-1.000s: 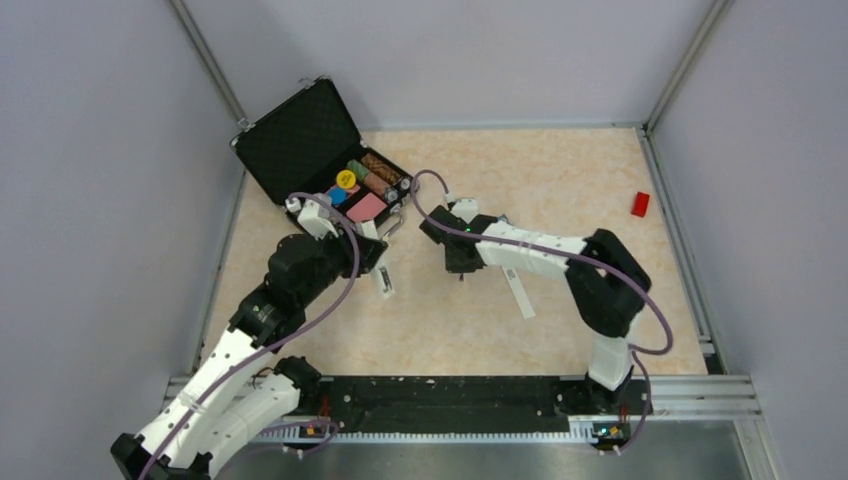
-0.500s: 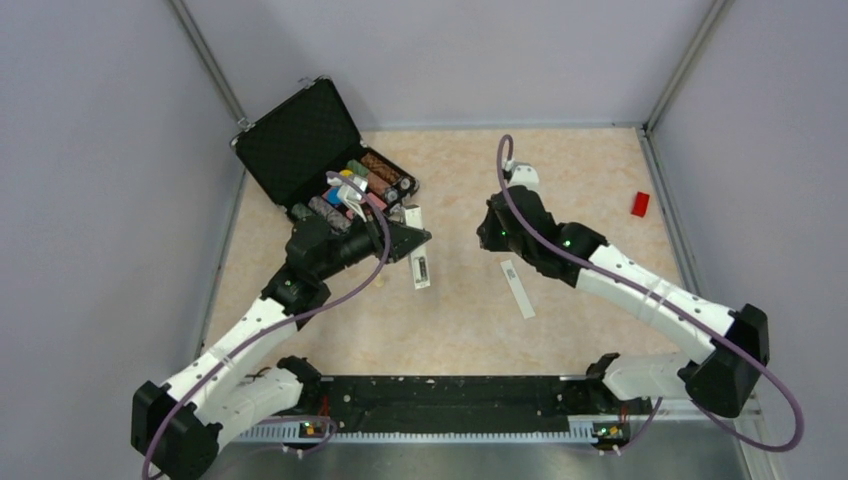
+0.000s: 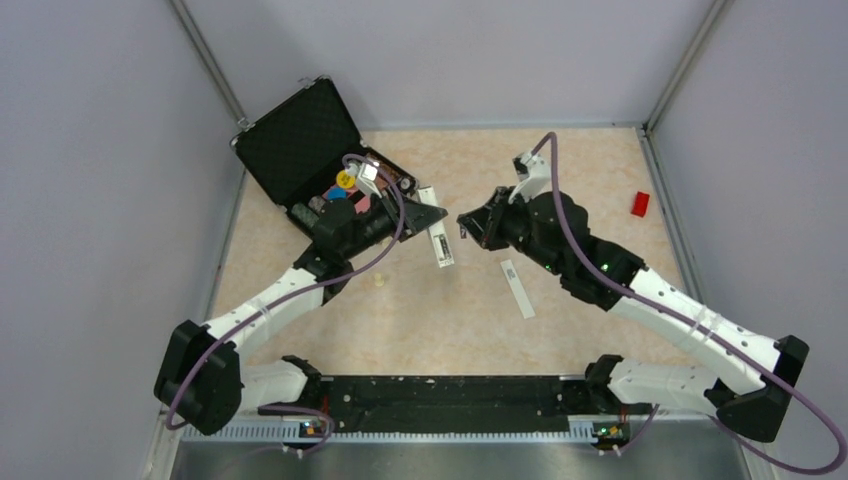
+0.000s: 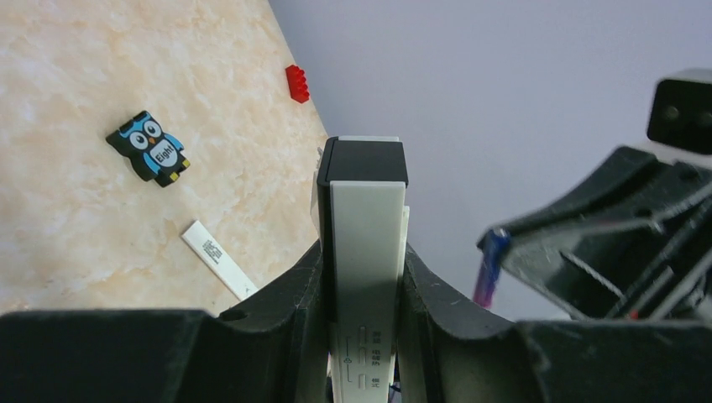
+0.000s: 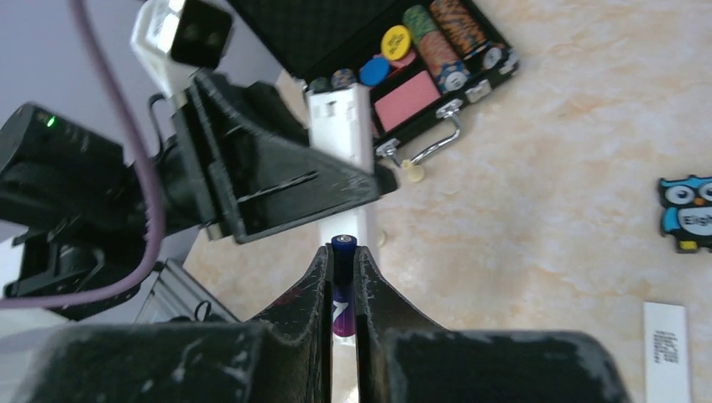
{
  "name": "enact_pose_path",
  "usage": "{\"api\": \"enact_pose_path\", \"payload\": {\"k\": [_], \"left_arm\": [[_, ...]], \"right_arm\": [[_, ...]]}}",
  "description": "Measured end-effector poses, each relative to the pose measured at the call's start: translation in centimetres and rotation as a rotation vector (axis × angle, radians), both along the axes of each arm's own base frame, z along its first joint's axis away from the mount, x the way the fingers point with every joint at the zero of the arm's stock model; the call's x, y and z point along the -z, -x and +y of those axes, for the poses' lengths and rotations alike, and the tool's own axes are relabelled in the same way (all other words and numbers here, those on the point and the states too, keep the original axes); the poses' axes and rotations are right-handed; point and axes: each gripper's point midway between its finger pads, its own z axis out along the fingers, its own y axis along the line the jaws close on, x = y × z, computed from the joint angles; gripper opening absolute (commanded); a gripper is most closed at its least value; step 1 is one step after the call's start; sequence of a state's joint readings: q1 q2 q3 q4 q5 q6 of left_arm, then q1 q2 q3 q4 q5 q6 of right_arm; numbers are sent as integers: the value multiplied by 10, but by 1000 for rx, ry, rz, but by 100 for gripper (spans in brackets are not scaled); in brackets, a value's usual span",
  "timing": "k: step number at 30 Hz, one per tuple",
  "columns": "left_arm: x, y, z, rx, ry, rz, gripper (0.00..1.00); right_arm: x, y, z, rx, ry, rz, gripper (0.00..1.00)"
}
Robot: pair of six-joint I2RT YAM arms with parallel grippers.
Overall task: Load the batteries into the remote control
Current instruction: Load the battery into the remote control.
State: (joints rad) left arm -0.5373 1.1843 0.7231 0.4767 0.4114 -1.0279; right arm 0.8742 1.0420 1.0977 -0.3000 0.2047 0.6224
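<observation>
My left gripper [image 3: 432, 213] is shut on the remote control [image 3: 440, 246], a slim white bar held above the table. In the left wrist view the remote control [image 4: 364, 227] stands between the fingers [image 4: 290, 290], dark end away from me. My right gripper [image 3: 468, 226] faces it from the right, a short way apart. It is shut on a battery [image 5: 342, 281], a purplish cylinder with a blue tip poking past the fingertips. That battery [image 4: 489, 269] also shows at the right of the left wrist view.
An open black case [image 3: 300, 140] with poker chips [image 5: 420, 38] stands at the back left. A white strip [image 3: 517, 288] lies on the table under the right arm, near a blue owl gadget [image 4: 151, 149]. A red block [image 3: 640, 204] sits at the far right.
The left gripper has carried the remote control up and to the right. The right gripper has lifted off the table and turned its battery to face the remote.
</observation>
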Motion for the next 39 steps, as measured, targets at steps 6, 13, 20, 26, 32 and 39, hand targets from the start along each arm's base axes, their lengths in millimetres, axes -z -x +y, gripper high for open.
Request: {"api": "enact_pose_path", "payload": {"k": [6, 13, 20, 26, 32, 39], "left_arm": [[-4, -3, -5, 10, 61, 43, 0], [-16, 1, -3, 15, 98, 36, 0], [-18, 5, -2, 20, 116, 52, 0], [-19, 6, -2, 20, 130, 72, 0], [-20, 7, -1, 15, 151, 102, 0], [-21, 6, 2, -6, 177, 132, 0]], "right_arm": [[13, 20, 39, -116, 48, -17, 3], [28, 23, 51, -121, 105, -23, 3], [22, 22, 54, -99, 109, -62, 3], [20, 22, 54, -90, 116, -85, 3], [19, 25, 55, -93, 137, -109, 4], [19, 27, 56, -98, 153, -129, 6]]}}
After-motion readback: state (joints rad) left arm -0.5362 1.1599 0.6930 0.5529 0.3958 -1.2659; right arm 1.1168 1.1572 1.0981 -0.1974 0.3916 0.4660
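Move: The right hand holds a battery; the remote's battery bay, with one battery already in it, lies about 6 cm to its left, 3 cm back and 5 cm below. On the table some 30 cm below are the white strip, about 19 cm to its right and level with it, and the owl, about 14 cm right and 17 cm ahead. From the left hand, which grips the remote, the bay is about 6 cm back, 2 cm right and 2 cm lower, and the held battery about 4 cm back, 8 cm right and 3 cm higher. Still pinching the battery lengthwise to the bay, the right hand swings about 5 cm left, with some back and down, to bring it over the bay's empty slot, then nearly stops there while its wrist keeps tilting slowly. The left hand keeps its grip on the remote, lifts some 2 cm and rolls about 10 degrees, raising the bay end towards the battery. ##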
